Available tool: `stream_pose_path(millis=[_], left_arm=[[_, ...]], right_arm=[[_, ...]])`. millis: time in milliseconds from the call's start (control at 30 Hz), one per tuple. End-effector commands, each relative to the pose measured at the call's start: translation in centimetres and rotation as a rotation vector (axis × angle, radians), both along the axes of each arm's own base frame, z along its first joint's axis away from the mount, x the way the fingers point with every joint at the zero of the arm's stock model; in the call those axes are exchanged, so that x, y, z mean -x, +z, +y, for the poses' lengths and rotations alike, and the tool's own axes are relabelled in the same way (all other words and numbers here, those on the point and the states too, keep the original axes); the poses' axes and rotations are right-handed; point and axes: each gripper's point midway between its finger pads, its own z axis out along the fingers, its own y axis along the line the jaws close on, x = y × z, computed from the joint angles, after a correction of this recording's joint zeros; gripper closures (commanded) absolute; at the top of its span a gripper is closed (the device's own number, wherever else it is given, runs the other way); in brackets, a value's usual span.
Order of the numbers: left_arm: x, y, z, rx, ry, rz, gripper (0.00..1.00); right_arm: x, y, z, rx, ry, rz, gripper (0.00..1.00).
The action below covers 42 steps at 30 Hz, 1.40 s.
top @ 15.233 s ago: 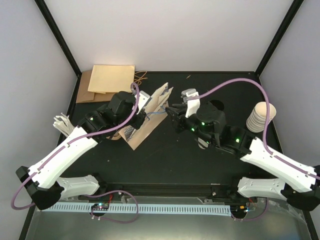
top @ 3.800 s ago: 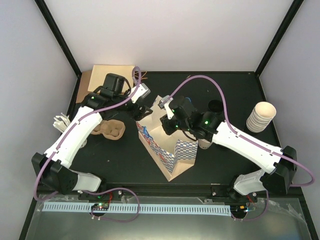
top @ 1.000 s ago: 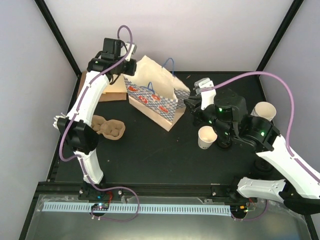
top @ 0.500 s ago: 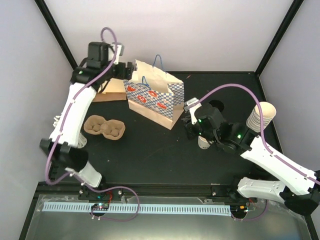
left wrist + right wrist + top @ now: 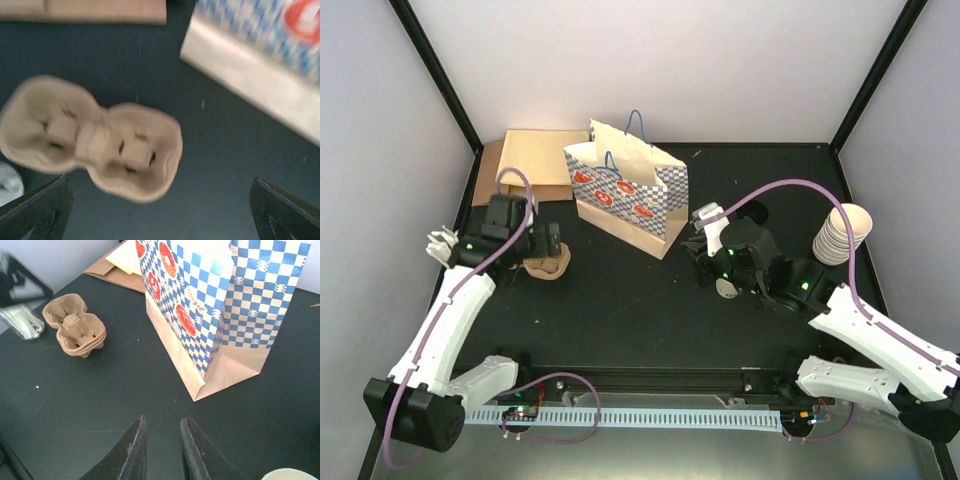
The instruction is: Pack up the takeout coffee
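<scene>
The takeout coffee cup (image 5: 726,288) stands right of centre, mostly hidden under my right arm; only its cream rim (image 5: 290,474) shows at the right wrist view's bottom corner. Its black lid (image 5: 756,211) lies behind that arm. My right gripper (image 5: 703,252) (image 5: 162,421) hovers high over bare table left of the cup. Its jaws are a narrow gap apart with nothing between them. My left gripper (image 5: 548,243) (image 5: 160,190) hangs wide open above the pulp cup carrier (image 5: 548,268) (image 5: 95,150), holding nothing.
A blue-checked paper bag (image 5: 625,190) (image 5: 215,305) stands upright at the back centre. A stack of nested cream cups (image 5: 842,235) is at the right edge. Flat brown paper bags (image 5: 535,160) lie at the back left, with a clear packet (image 5: 22,322) near the left edge.
My left gripper has let go of the bag's top, opened wide and swung forward and down over the cup carrier. The bag stays standing. My right arm shifted slightly right over the cup.
</scene>
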Motion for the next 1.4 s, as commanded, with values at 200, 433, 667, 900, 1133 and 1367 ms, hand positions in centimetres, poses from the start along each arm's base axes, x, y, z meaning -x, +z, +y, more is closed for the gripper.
stream_pose_path(millis=[200, 433, 667, 900, 1133, 1367], left_arm=[[2.3, -8.2, -3.5, 0.217, -0.071, 0.136, 0.01], [1.5, -12.3, -4.0, 0.177, -0.082, 0.235, 0.01], [1.0, -13.9, -5.9, 0.196, -0.141, 0.286, 0.01], [-0.2, -15.8, -5.2, 0.095, -0.098, 0.349, 0.02], [-1.5, -15.7, -4.2, -0.001, -0.052, 0.320, 0.01], [-1.4, -17.7, -5.6, 0.023, -0.112, 0.393, 0.02]], right_arm=[[0.7, 1.5, 0.9, -0.098, 0.060, -0.053, 0.79], [1.3, -0.3, 1.1, -0.104, 0.079, -0.009, 0.79], [1.5, -0.6, 0.6, -0.102, 0.070, -0.011, 0.79], [1.7, -0.7, 0.8, -0.108, 0.084, -0.004, 0.79], [1.9, -0.9, 0.5, -0.107, 0.082, 0.000, 0.79], [2.0, -1.1, 0.3, -0.106, 0.076, 0.003, 0.79]])
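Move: The left hand, empty and wide open, has the cup tray some 8 cm to its left, about 2 cm ahead and 20 cm below it. The checked bag stands roughly 14 cm ahead and 19 cm to the right, the jar of white sticks about 21 cm left and 4 cm back, and the flat paper bags lie some 27 cm ahead and 10 cm left. From the right hand, the tray lies about 40 cm left, 7 cm ahead and 26 cm below. The left hand sinks about 18 cm towards the right-hand end of the cup tray, quickly at first while drawing back some 4 cm, then more slowly while easing forward again and shifting about 5 cm to its right. The wrist tips some 20 degrees farther down and the fingers stay wide open, coming down one on each side of the rim at the tray's right end, with no touch to be made out yet. ##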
